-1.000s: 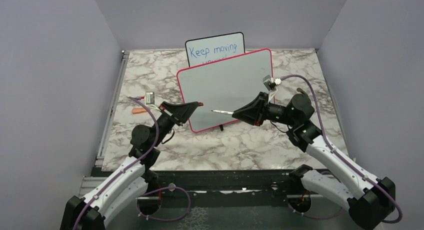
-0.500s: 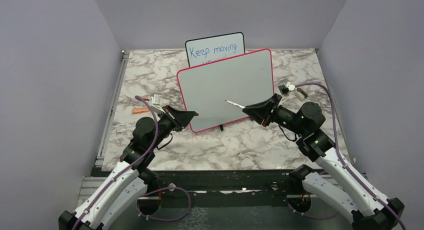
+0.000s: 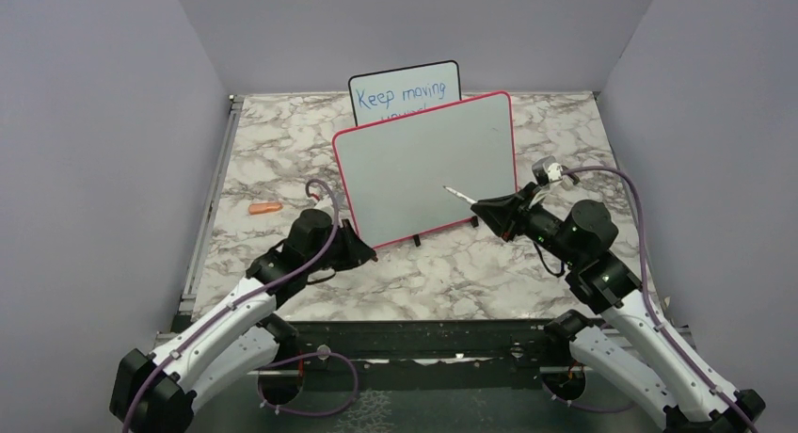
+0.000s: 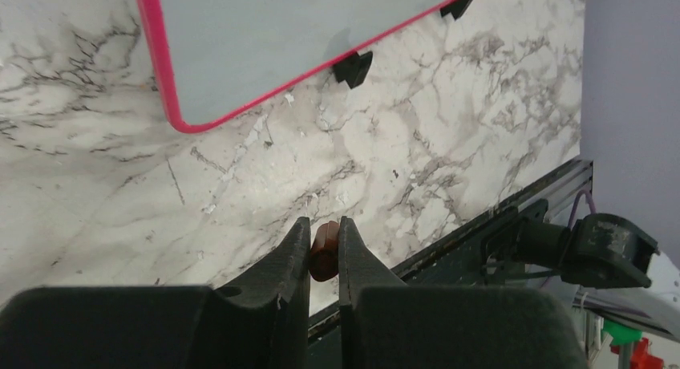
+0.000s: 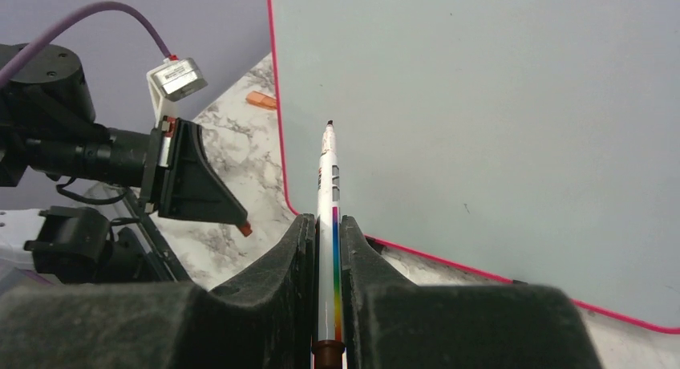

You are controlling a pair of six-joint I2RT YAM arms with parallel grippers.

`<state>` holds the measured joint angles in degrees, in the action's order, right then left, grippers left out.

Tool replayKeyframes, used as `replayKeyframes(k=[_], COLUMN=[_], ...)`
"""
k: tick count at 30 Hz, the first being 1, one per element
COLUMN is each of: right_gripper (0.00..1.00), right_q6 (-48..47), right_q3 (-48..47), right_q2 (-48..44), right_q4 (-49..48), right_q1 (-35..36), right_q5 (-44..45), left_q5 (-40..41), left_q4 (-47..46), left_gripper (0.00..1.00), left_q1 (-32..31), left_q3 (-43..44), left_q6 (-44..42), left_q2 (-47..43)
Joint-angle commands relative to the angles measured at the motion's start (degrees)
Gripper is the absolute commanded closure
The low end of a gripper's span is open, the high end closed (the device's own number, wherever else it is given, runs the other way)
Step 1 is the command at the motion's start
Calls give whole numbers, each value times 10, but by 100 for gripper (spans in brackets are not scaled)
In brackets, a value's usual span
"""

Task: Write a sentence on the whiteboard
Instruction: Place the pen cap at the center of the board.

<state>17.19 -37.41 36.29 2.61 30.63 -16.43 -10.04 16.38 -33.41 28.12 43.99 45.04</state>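
The whiteboard (image 3: 423,160) with a pink-red frame stands tilted on small black feet at the table's middle. Its face is blank and the sentence is not on it. My right gripper (image 3: 482,207) (image 5: 325,222) is shut on a white marker (image 3: 459,195) (image 5: 328,184) with a rainbow stripe. The marker's dark tip points at the board's lower right area; I cannot tell if it touches. My left gripper (image 3: 369,256) (image 4: 324,229) hangs low by the board's lower left corner (image 4: 180,120), shut on a brownish-red marker cap (image 4: 324,253).
A smaller black-framed board (image 3: 405,92) with blue writing leans behind the whiteboard. A small orange piece (image 3: 264,208) lies on the marble table at the left. The table's near edge and black rail (image 4: 513,216) run just past my left gripper.
My left arm has dropped and swung toward the near edge with the cap. My right arm has drawn back to the right, carrying the marker tip from the board's middle toward its lower right.
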Motion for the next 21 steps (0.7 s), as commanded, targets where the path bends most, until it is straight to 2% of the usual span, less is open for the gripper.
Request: replayKeyframes(k=[1, 8, 12, 21], right_gripper=[99, 99, 99, 99], right_q6=[-35, -79, -87, -91], right_q3=[6, 6, 5, 5], right_q2=[-6, -11, -5, -3], right_q4=[29, 33, 26, 26], right_q1=[0, 0, 0, 0], right_q5=[38, 77, 79, 72], left_q5=[9, 62, 81, 112], left_q4=[-14, -137, -211, -269], left_gripper=[100, 100, 100, 99], left_q1=[-52, -134, -143, -162], left_q3=[-14, -48, -64, -72], left_q6=[23, 82, 109, 149], left_q2=[36, 122, 167, 238])
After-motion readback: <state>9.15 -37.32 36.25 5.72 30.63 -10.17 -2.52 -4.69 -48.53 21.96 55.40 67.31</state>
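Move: The pen cap is already in the left fingers. The bare tabletop it is being taken to lies about 12 cm below that hand, some 6 cm to its right and 3 cm back. At table level, the whiteboard's near left corner is about 8 cm ahead and 3 cm left of the same hand, and the left black clip is 9 cm ahead and 9 cm right. That bare spot lies about 15 cm left, 5 cm back and 28 cm below the right hand. The pen cap, still pinched, is carried by the left hand steeply down and to the right, about 8 cm lower and 6 cm across, towards the bare table in front of the whiteboard. The hand first draws back some 4 cm, then eases forward again by a little over 1 cm while still sinking, the fingers tipping roughly 10 degrees. The right hand keeps its grip on the pen and drifts about 3 cm right, forward and down, rolling slightly. ##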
